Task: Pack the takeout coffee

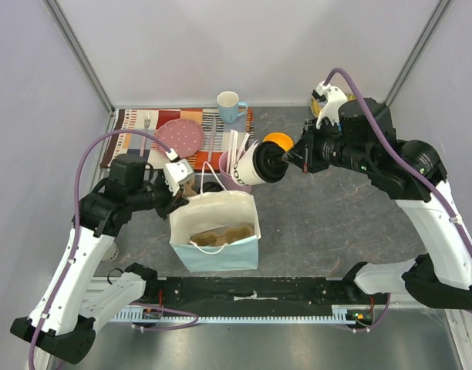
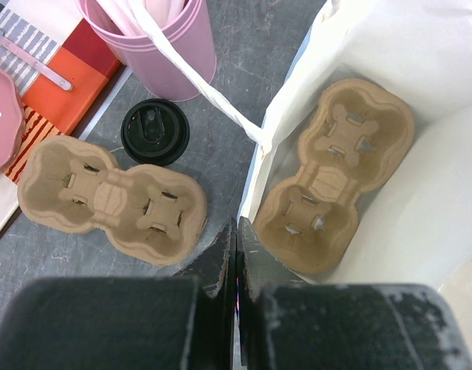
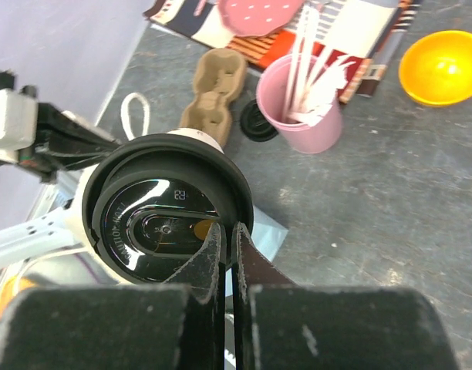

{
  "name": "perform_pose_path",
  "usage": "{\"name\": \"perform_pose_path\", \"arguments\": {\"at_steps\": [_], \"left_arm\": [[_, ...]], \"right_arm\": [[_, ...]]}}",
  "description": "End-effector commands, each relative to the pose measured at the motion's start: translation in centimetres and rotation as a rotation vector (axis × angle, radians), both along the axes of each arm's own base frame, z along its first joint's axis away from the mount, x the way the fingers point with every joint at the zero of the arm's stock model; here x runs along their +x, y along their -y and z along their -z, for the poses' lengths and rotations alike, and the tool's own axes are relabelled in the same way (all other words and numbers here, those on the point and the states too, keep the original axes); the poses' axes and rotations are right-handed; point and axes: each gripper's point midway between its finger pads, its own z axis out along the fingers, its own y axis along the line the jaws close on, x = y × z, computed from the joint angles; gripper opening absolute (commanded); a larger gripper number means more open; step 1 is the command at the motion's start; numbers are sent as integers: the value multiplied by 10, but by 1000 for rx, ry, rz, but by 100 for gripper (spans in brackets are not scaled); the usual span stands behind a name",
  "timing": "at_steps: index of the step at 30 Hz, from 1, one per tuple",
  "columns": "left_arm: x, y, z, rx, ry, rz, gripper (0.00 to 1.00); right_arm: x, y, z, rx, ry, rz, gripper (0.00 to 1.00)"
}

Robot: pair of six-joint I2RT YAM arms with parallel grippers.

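Note:
The takeout coffee (image 1: 255, 166), an off-white paper cup with a black lid (image 3: 159, 223), hangs tipped on its side above the far rim of the white paper bag (image 1: 220, 254). My right gripper (image 1: 290, 158) (image 3: 228, 231) is shut on the lid's rim. The bag stands open, with a brown pulp cup carrier (image 2: 336, 169) lying flat on its bottom. My left gripper (image 1: 180, 196) (image 2: 237, 231) is shut on the bag's left top edge, where the white rim (image 2: 259, 154) runs into the jaws.
A second cup carrier (image 2: 112, 196) and a loose black lid (image 2: 155, 131) lie on the table behind the bag. A pink cup of sticks (image 3: 301, 116) stands behind it. Farther back are an orange bowl (image 1: 278, 141), a blue mug (image 1: 230, 105) and a pink plate (image 1: 180, 137) on a striped placemat (image 1: 136, 127).

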Motion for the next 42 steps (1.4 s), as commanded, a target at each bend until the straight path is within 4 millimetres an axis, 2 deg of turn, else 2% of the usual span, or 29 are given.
{"name": "perform_pose_path", "arguments": {"at_steps": [1, 7, 11, 14, 21, 29, 32, 34, 35, 36, 37, 39, 42], "left_arm": [[5, 5, -10, -35, 33, 10, 2], [7, 6, -9, -31, 33, 9, 2], [8, 6, -9, -29, 36, 11, 2], [8, 6, -11, -30, 43, 12, 2], [7, 7, -18, -44, 54, 17, 2], [5, 6, -16, -37, 55, 24, 2], [4, 6, -17, -39, 60, 24, 2], [4, 6, -17, -39, 59, 22, 2], [4, 5, -17, -36, 60, 21, 2], [4, 5, -18, -38, 62, 20, 2], [5, 5, -17, -36, 59, 17, 2], [4, 5, -18, -39, 57, 15, 2], [5, 6, -17, -45, 47, 14, 2]], "right_arm": [[-12, -31, -27, 109, 39, -158, 0], [-34, -73, -47, 164, 73, -342, 0], [-50, -100, -39, 133, 67, -445, 0], [-56, -107, -26, 89, 46, -463, 0], [-51, -110, 6, -43, 31, -430, 0], [-34, -99, 49, -261, -12, -339, 0], [-39, -102, 69, -352, -36, -365, 0], [-40, -102, 73, -398, -20, -358, 0], [-45, -110, 78, -426, -9, -380, 0], [-42, -109, 78, -450, 13, -361, 0], [-49, -113, 75, -460, 32, -373, 0], [-48, -117, 79, -502, 62, -369, 0], [-60, -126, 86, -558, 99, -414, 0]]}}
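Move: The right hand already pinches the coffee cup by its lidded rim; the paper bag's middle lies about 17 cm left, 9 back and 27 below it. Some 32 cm below this hand, the straw bucket stands 14 cm ahead and 14 left, the spare black lid 15 ahead and 21 left. From the left hand, still at the bag's rim, the bag's middle is roughly 7 cm back, 7 right and 12 down. Right hand carries the pinched cup left and back over the bag, then lowers it some 11 cm. ##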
